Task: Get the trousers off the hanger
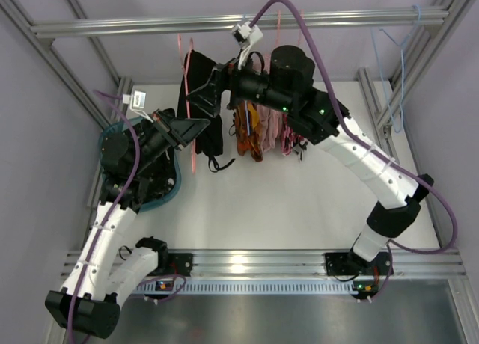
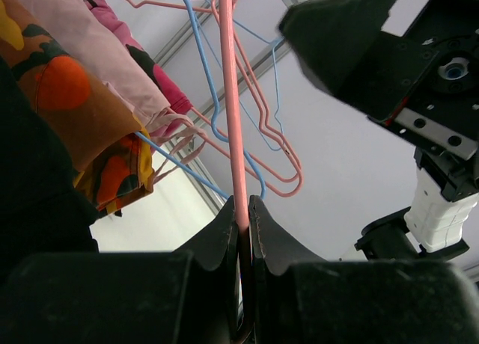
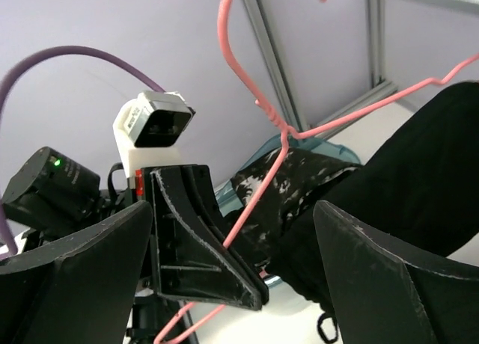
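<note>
My left gripper (image 2: pixel 242 209) is shut on the wire of a pink hanger (image 2: pixel 229 97); in the top view it (image 1: pixel 196 127) is beside the dark hanging cloth. The plain black trousers (image 3: pixel 408 157) hang over this hanger (image 3: pixel 258 187), with a strap loop (image 3: pixel 325 329) dangling below. The black, white-speckled trousers (image 3: pixel 299 176) lie behind them. My right gripper (image 3: pixel 232 217) is open and empty, its jaws wide apart on either side of the left gripper (image 3: pixel 198 243) and the trousers. In the top view it (image 1: pixel 206 90) is up against the black trousers (image 1: pixel 196 75).
Orange patterned and pink garments (image 1: pixel 258 127) hang on pink and blue hangers (image 2: pixel 262 127) from the top rail (image 1: pixel 224 21), just right of the trousers. A teal bin (image 1: pixel 112 134) sits under the left arm. Aluminium frame posts (image 1: pixel 378 97) ring the white table.
</note>
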You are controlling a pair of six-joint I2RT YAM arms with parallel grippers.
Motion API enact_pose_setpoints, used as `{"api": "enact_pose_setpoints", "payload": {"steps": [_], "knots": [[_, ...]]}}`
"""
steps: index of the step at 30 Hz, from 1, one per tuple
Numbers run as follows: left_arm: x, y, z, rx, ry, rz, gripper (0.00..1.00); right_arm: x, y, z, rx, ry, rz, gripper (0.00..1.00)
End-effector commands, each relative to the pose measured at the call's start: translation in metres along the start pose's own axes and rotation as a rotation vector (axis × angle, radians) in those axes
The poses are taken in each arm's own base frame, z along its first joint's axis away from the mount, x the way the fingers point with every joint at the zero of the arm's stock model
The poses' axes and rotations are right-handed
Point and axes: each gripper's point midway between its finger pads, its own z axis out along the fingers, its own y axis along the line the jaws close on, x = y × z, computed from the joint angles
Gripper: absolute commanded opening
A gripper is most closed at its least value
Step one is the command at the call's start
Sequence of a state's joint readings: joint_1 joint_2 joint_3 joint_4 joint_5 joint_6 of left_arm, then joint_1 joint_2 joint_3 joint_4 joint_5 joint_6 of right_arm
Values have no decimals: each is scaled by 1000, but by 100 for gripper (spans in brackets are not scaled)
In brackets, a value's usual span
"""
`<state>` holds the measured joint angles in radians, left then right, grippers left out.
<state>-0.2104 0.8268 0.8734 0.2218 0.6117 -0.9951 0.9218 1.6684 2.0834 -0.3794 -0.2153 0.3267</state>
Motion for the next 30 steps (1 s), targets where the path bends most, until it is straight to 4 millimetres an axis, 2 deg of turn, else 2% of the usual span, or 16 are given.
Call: {"api": "enact_pose_setpoints", "payload": {"steps": [1,6,9,12,17,21,22,24,25,26,29,30], "knots": [[-33,-57,-8,150,-111,172,0,-4,16,19,-22,-53,41,90],[-32,-65,-11,171,-105,187,0,14,16,40,-22,-27,95,89],[-30,-67,-13,181,-96,194,0,19,24,49,-74,-20,125,82],[-28,-68,-14,188,-84,197,0,19,25,57,-89,-29,156,66],[-24,-73,-17,205,-71,213,0,17,28,65,-110,-40,176,47],[-22,-72,-18,206,-67,221,0,16,32,65,-136,-41,177,0],[-23,-68,-18,186,-71,223,0,15,33,64,-141,-42,178,0],[-22,-62,-18,158,-68,223,10,10,38,58,-157,-46,179,0],[-22,-60,-18,147,-69,246,18,7,40,55,-161,-52,179,0],[-23,-57,-18,131,-78,251,34,0,44,48,-174,-60,180,0],[-20,-52,-23,95,-69,299,66,-14,55,33,-207,-83,186,0],[-22,-57,-28,91,-80,324,68,-19,57,28,-215,-91,190,0]]}}
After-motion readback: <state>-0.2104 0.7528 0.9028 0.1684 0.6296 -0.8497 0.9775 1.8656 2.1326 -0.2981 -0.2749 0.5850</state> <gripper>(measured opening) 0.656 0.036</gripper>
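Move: The pink hanger, its lower wire pinched by the left hand, offers its twisted neck some 8 cm to the right hand's left, 4 cm below and 1 cm ahead. From the left hand the neck lies about 5 cm ahead, 4 cm left and 7 cm up. The black trousers hang about 5 cm ahead of the right hand, 3 cm left and 13 cm below; the orange trousers hang level ahead, 11 cm right and 14 cm below. The pink hanger changes hands: the open right gripper goes about 8 cm left and 5 cm down to the neck, rolling some 15 degrees, and pinches the wire just below the twist. The left hand meanwhile keeps its hold and eases about 2 cm back and slightly up, then opens and lets go of the lower wire. ##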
